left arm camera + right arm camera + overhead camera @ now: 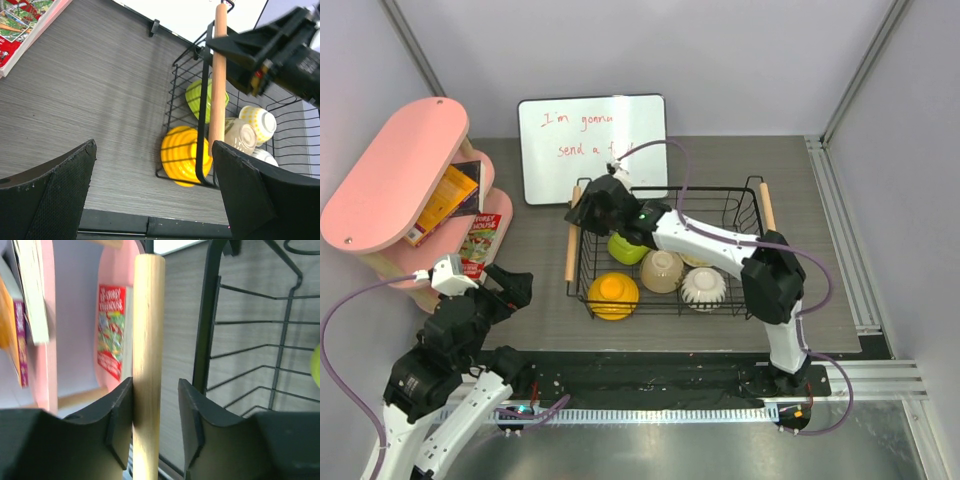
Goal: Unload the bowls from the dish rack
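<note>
The black wire dish rack (pixel 720 190) sits mid-table with wooden rod handles on its left (pixel 571 250) and right (pixel 767 207). Inside lie an orange-yellow bowl (pixel 613 294), a lime green bowl (pixel 625 248), a beige bowl (pixel 662 270), a ribbed white bowl (pixel 704 288) and a cream one (pixel 695 260). My right gripper (pixel 155 410) straddles the left handle (pixel 148 340). One finger touches the rod and the other stands off it, so the jaws are open. My left gripper (pixel 152 190) hangs wide open over bare table, left of the orange-yellow bowl (pixel 182 155).
A pink oval shelf (pixel 395 170) holding books (pixel 445 205) stands at the left. A whiteboard (pixel 592 145) leans behind the rack. A black strip (pixel 650 375) runs along the near table edge.
</note>
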`<state>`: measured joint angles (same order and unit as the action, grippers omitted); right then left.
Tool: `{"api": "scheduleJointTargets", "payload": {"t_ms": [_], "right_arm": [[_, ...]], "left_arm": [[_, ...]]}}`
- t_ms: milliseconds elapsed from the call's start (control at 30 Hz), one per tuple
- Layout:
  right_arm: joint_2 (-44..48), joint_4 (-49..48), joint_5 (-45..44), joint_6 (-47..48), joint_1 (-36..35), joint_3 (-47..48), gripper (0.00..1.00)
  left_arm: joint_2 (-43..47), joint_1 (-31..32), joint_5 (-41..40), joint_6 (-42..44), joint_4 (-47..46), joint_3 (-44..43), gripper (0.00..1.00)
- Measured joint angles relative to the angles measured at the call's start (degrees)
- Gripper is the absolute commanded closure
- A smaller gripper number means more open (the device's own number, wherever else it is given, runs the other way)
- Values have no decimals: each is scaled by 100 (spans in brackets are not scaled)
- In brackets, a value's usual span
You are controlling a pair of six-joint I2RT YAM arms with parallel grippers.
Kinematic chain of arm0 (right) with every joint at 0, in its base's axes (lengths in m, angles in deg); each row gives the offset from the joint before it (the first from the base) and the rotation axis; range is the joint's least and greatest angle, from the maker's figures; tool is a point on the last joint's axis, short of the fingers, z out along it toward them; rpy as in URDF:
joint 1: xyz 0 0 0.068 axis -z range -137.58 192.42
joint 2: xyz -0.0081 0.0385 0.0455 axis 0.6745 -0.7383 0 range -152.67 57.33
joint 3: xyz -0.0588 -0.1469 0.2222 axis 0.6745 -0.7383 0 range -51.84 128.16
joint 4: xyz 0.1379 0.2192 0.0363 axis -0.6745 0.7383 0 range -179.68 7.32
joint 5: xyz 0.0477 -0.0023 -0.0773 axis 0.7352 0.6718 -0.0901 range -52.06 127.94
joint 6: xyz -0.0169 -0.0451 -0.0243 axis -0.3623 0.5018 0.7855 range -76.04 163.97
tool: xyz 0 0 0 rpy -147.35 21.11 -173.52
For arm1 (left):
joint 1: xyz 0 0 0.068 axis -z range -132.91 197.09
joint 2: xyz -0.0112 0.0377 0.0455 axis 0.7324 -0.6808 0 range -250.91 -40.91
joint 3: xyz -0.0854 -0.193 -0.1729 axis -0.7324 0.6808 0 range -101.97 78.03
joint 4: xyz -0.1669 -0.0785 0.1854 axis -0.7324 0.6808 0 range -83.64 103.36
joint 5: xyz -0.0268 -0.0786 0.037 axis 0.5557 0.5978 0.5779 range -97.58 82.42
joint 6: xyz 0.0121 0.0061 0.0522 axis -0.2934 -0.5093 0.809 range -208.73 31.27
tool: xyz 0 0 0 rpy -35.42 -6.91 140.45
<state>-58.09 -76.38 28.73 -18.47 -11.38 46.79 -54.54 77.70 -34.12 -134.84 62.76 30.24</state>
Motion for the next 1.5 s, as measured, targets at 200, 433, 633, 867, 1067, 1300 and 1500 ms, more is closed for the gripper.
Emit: {"api": "scheduleJointTargets", "payload": {"t_ms": [200,433,633,867,1067,1300,1500], "right_arm": [[966,-42,245,398,-33,-833,47],[651,-170,678,535,76,-122,47],[271,-144,920,566,120,164,46],[1790,166,330,1067,210,-1128,46],[3141,833,-105,1733,1147,-1648,33],[2352,1445,-199,2546,1281,-1692,30],[2046,1768,-225,2721,1152,-2181,30]], "left_arm": [[0,0,15,4,-4,4,6],[2,0,17,4,-9,4,6],[2,0,22,7,-28,17,6],[2,0,63,15,-39,33,6],[2,0,109,33,-44,37,5],[-28,0,192,68,-46,37,5],[-55,0,535,245,-212,55,7]]}}
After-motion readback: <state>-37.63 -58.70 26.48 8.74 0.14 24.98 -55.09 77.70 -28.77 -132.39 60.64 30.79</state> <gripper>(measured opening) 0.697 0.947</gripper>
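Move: The right hand's part-open fingers still straddle the rack's left wooden handle, whose middle lies about 4 cm back and level with them. The tan bowl lies some 20 cm right, 12 cm back and 11 cm below. Also below are the green bowl, 11 cm right and 6 cm back, the polka-dot bowl, 28 right and 9 back, and the white bowl, 30 right and 17 back. From the left hand the tan bowl is roughly 8 cm ahead, 32 right and 16 below. Opening further, the right hand comes free of the wooden handle, drawing about 3 cm back and right and lifting some 5 cm, then hovers there with a small return left. It then swings some 20 cm right in an arc that climbs over the rack's left end and the green bowl, and sinks about 15 cm from its top towards the tan bowl, fingers opening wider and tipping some 30 degrees from leftward to more downward, ending clear above the bowls. ##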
